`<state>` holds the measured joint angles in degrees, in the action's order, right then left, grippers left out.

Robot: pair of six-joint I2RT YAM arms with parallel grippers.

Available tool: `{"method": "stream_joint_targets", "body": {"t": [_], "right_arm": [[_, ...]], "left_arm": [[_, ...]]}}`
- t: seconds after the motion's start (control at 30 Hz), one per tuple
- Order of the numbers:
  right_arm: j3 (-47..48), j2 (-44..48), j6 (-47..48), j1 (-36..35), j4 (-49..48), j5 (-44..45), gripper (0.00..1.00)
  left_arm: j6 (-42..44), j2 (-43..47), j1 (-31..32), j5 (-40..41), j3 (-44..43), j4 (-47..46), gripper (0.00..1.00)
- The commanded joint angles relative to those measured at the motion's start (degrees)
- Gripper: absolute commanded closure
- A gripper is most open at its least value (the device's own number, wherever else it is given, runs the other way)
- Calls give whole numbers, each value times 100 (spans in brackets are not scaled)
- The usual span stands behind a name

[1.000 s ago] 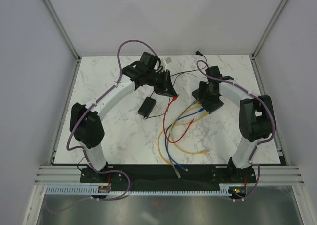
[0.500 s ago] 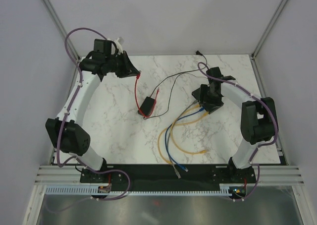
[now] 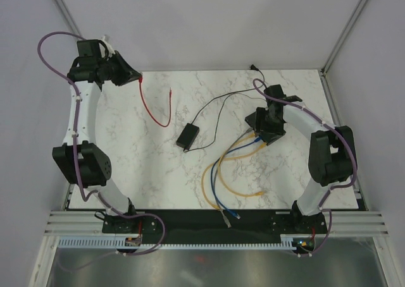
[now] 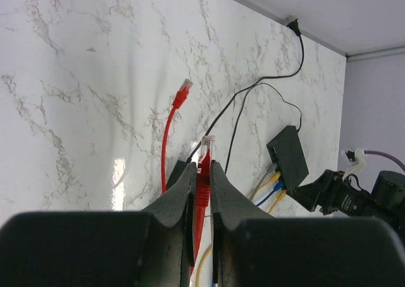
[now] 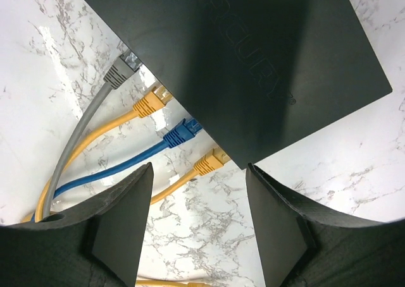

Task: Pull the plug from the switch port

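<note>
The switch (image 5: 253, 59) is a flat black box lying under my right gripper (image 3: 266, 124). A grey plug (image 5: 123, 69), a yellow plug (image 5: 155, 100), a blue plug (image 5: 183, 132) and a second yellow plug (image 5: 212, 162) sit in its sockets. My right gripper (image 5: 199, 198) is open and hovers over the switch's near corner. My left gripper (image 3: 135, 78) is raised at the far left, well away from the switch (image 4: 288, 154). It (image 4: 202, 170) is shut on the red cable's plug (image 4: 205, 149). The red cable (image 3: 155, 116) hangs from it in a loop, and its other plug (image 4: 182, 94) is free.
A small black power brick (image 3: 188, 136) with a thin black cord (image 3: 218, 103) lies mid-table. Yellow cables (image 3: 243, 192), a blue cable (image 3: 218, 186) and a grey one trail from the switch toward the front edge. Walls close in on both sides.
My left arm has swung up and to the far left, carrying the red plug away from the switch. The red cable followed and now hangs loose. The right arm stayed put.
</note>
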<state>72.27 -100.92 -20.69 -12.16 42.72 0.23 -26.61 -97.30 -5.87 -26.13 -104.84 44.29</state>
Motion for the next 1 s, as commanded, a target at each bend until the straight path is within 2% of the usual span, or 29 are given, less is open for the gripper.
{"method": "stream_joint_targets", "body": {"t": [0.0, 0.03, 0.1, 0.37, 0.47, 0.5, 0.57, 0.6, 0.63, 0.67, 0.77, 0.8, 0.83, 0.97], "right_arm": [[226, 284, 100, -32, 131, -5, 31], [217, 293, 100, -32, 131, 38, 31], [209, 293, 144, -32, 158, 56, 31], [235, 363, 179, -32, 184, 214, 31], [209, 372, 118, -32, 184, 188, 31], [191, 380, 118, -32, 193, 179, 31], [173, 346, 83, -32, 184, 170, 31], [173, 328, 82, -32, 193, 162, 31], [182, 310, 91, -32, 193, 153, 31], [182, 310, 83, -32, 193, 144, 31], [208, 284, 91, -23, 193, 127, 31], [226, 266, 83, -23, 184, 118, 31], [244, 249, 91, -32, 184, 109, 31], [314, 143, 126, -32, 210, 74, 31]], "left_arm": [[60, -587, -291, -374, -309, -44, 98], [51, -754, -353, -706, -370, -61, 98], [25, -1255, -450, -884, -607, -44, 98], [288, -2214, -740, -253, -1074, 18, 98], [323, -2574, -924, -208, -1319, 412, 98], [402, -2714, -1003, -182, -1633, 840, 98], [446, -2821, -1056, 72, -1619, 905, 97], [507, -2821, -1109, 177, -1601, 932, 93], [534, -2839, -1127, 413, -1627, 1019, 84], [552, -2856, -1162, 511, -1645, 1055, 79], [622, -2865, -1241, 679, -1768, 1151, 72], [622, -2839, -1250, 810, -1803, 1169, 65], [605, -2821, -1233, 890, -1821, 1169, 45], [525, -2690, -1233, 935, -1804, 1196, 32]]}}
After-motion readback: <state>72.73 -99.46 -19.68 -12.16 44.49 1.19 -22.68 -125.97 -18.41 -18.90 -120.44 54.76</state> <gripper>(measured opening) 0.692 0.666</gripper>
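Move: The red plug, already pulled and still held in the left fingers, is bound for bare marble about 4 cm ahead, 15 cm left and some 29 cm below the left hand. The cable's free end hangs roughly 5 cm ahead, 8 cm right and 15 cm below; the power brick lies 8 cm back, 14 cm right and 29 cm below. From the right hand that bare spot is about 15 cm ahead, 63 cm left and 5 cm below. The red plug, already pinched, is carried by the left hand down about 16 cm and some 14 cm left over the bare marble, steeply down and a little forward first, then mostly left. The wrist tips some 25 degrees further down, turning slightly counter-clockwise, and the fingers open wide well above the table to let the plug go. ##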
